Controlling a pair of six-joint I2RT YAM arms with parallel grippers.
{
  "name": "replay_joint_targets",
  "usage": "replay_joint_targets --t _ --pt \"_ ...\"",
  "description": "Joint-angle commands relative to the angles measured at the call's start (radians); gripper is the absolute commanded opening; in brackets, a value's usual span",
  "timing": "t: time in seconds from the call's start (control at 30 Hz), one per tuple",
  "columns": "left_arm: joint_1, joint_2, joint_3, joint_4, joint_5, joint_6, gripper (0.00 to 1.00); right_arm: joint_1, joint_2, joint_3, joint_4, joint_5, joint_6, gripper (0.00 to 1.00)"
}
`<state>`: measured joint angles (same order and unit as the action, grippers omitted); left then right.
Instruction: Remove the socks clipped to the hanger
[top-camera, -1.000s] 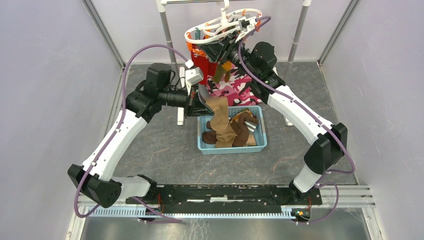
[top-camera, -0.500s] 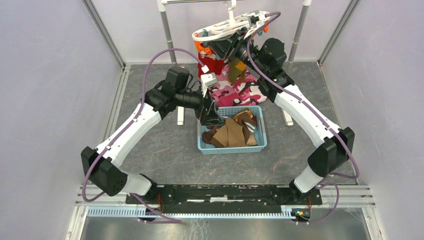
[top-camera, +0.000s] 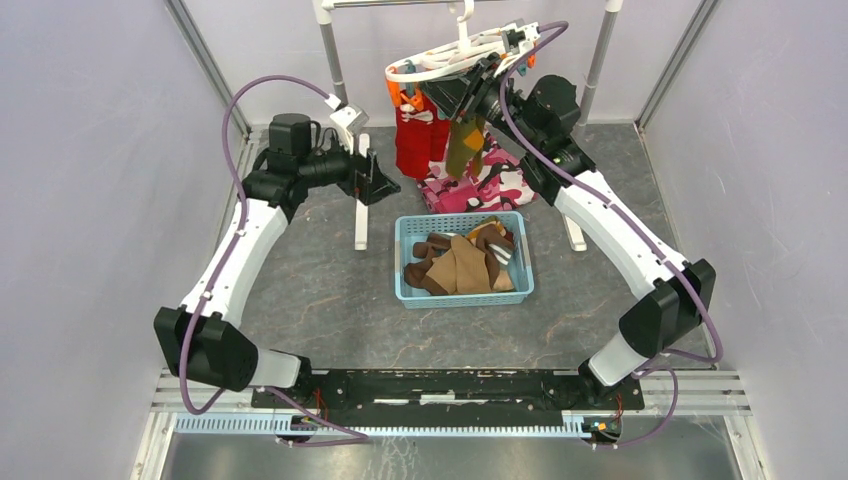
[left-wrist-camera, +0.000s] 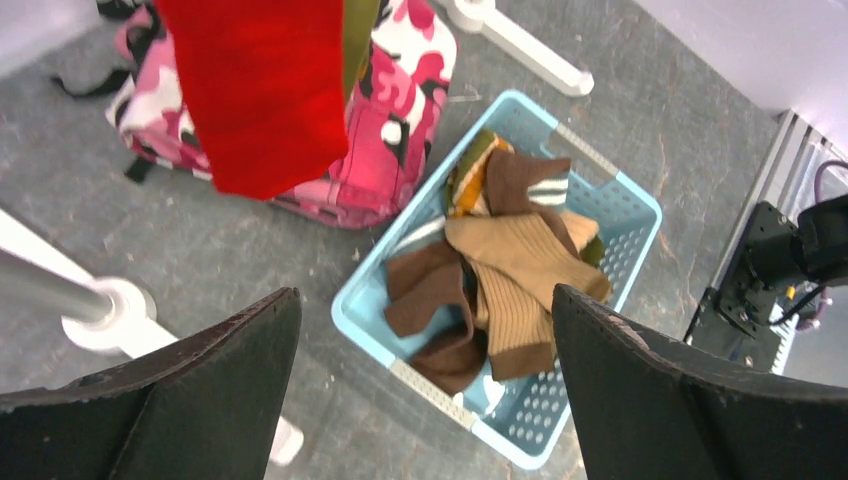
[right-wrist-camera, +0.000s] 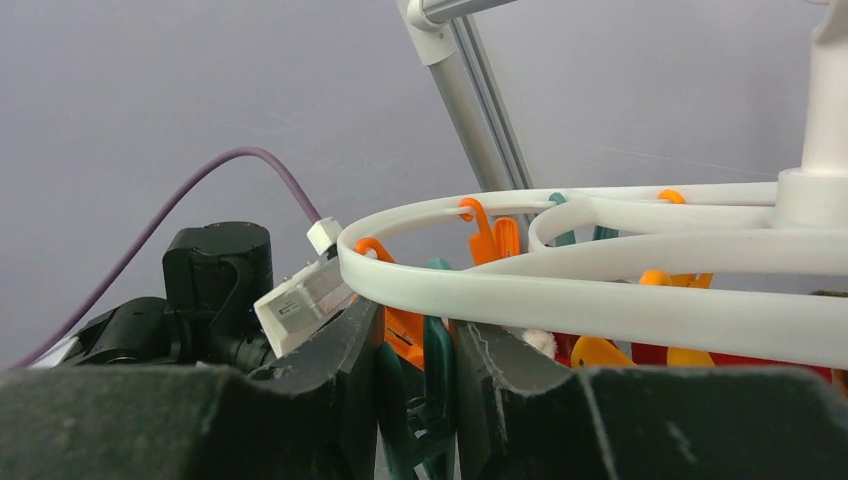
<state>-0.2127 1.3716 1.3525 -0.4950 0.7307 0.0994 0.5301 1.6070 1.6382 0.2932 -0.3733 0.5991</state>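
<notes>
The white hanger (top-camera: 440, 60) hangs from the rail at the back. A red sock (top-camera: 413, 140) and an olive green sock (top-camera: 465, 145) dangle from its clips. My right gripper (top-camera: 462, 98) reaches up under the frame. In the right wrist view this gripper (right-wrist-camera: 420, 325) is shut on a teal clip (right-wrist-camera: 437, 350) just below the hanger (right-wrist-camera: 600, 300). My left gripper (top-camera: 388, 186) stands open and holds nothing, left of the red sock. Its view looks down past the red sock (left-wrist-camera: 260, 90) onto tan and brown socks (left-wrist-camera: 520, 250) in the basket.
A light blue basket (top-camera: 463, 297) sits mid-table with several socks inside. A pink camouflage cloth (top-camera: 485, 185) lies behind it. The rail stand's posts (top-camera: 335, 60) and white feet (top-camera: 361, 215) flank the hanger. Orange clips (right-wrist-camera: 480, 235) hang along the frame.
My left gripper opened and the tan sock dropped into the basket. The left arm then drew back to the left. My right gripper stayed at the hanger.
</notes>
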Motion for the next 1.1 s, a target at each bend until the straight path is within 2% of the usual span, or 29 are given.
replay_joint_targets --t 0.0,0.1,0.23,0.5,0.6,0.67,0.7,0.73,0.8,1.0,1.07 --pt "-0.014 0.055 0.067 0.189 0.007 -0.075 1.0 -0.006 -0.068 -0.016 0.024 -0.024 0.018 0.03" --pt "-0.013 0.135 0.142 0.235 0.039 -0.087 1.0 -0.011 -0.069 -0.019 0.026 -0.052 0.034 0.06" --pt "-0.014 0.212 0.198 0.287 0.014 -0.071 1.0 -0.014 -0.073 -0.017 0.015 -0.083 0.045 0.09" --pt "-0.014 0.251 0.204 0.378 0.029 -0.034 0.98 -0.021 -0.078 -0.031 0.006 -0.118 0.056 0.15" --pt "-0.014 0.256 0.203 0.415 0.1 -0.065 0.8 -0.022 -0.076 -0.035 0.009 -0.127 0.067 0.18" --pt "-0.014 0.255 0.2 0.446 0.142 -0.093 0.58 -0.026 -0.077 -0.038 0.01 -0.13 0.071 0.24" --pt "-0.014 0.252 0.191 0.464 0.152 -0.109 0.38 -0.026 -0.078 -0.04 0.01 -0.13 0.072 0.28" --pt "-0.014 0.247 0.186 0.477 0.149 -0.126 0.27 -0.027 -0.08 -0.041 0.008 -0.133 0.07 0.31" --pt "-0.014 0.238 0.174 0.49 0.142 -0.136 0.12 -0.03 -0.086 -0.046 0.006 -0.132 0.071 0.42" --pt "-0.014 0.21 0.154 0.472 0.134 -0.128 0.03 -0.036 -0.125 -0.097 -0.002 -0.132 0.054 0.64" --pt "-0.014 0.195 0.144 0.465 0.137 -0.134 0.02 -0.035 -0.153 -0.137 -0.006 -0.129 0.036 0.73"
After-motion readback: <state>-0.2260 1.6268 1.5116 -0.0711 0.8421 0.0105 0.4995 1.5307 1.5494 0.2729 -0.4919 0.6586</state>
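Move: The red sock hangs about 9 cm ahead of the left hand, some 6 cm to its right and around 3 cm higher at its middle; the striped green sock is roughly 11 cm farther right, at much the same reach and height. The right hand is still squeezing the teal clip between its pads; an orange clip sits about 5 cm left of that hand and 2 cm ahead, level with it. From the right hand the red sock is about 2 cm ahead, 4 cm left and 8 cm lower. Forward about 8 cm with the fingers wide, drifting some 4 cm right, the left hand reaches the hanging red sock, then lifts a few centimetres, tips its fingers up about 15 degrees and closes them almost shut on the cloth below the orange clip. Meanwhile the right hand eases back some 2–3 cm, then opens to release the teal clip. ##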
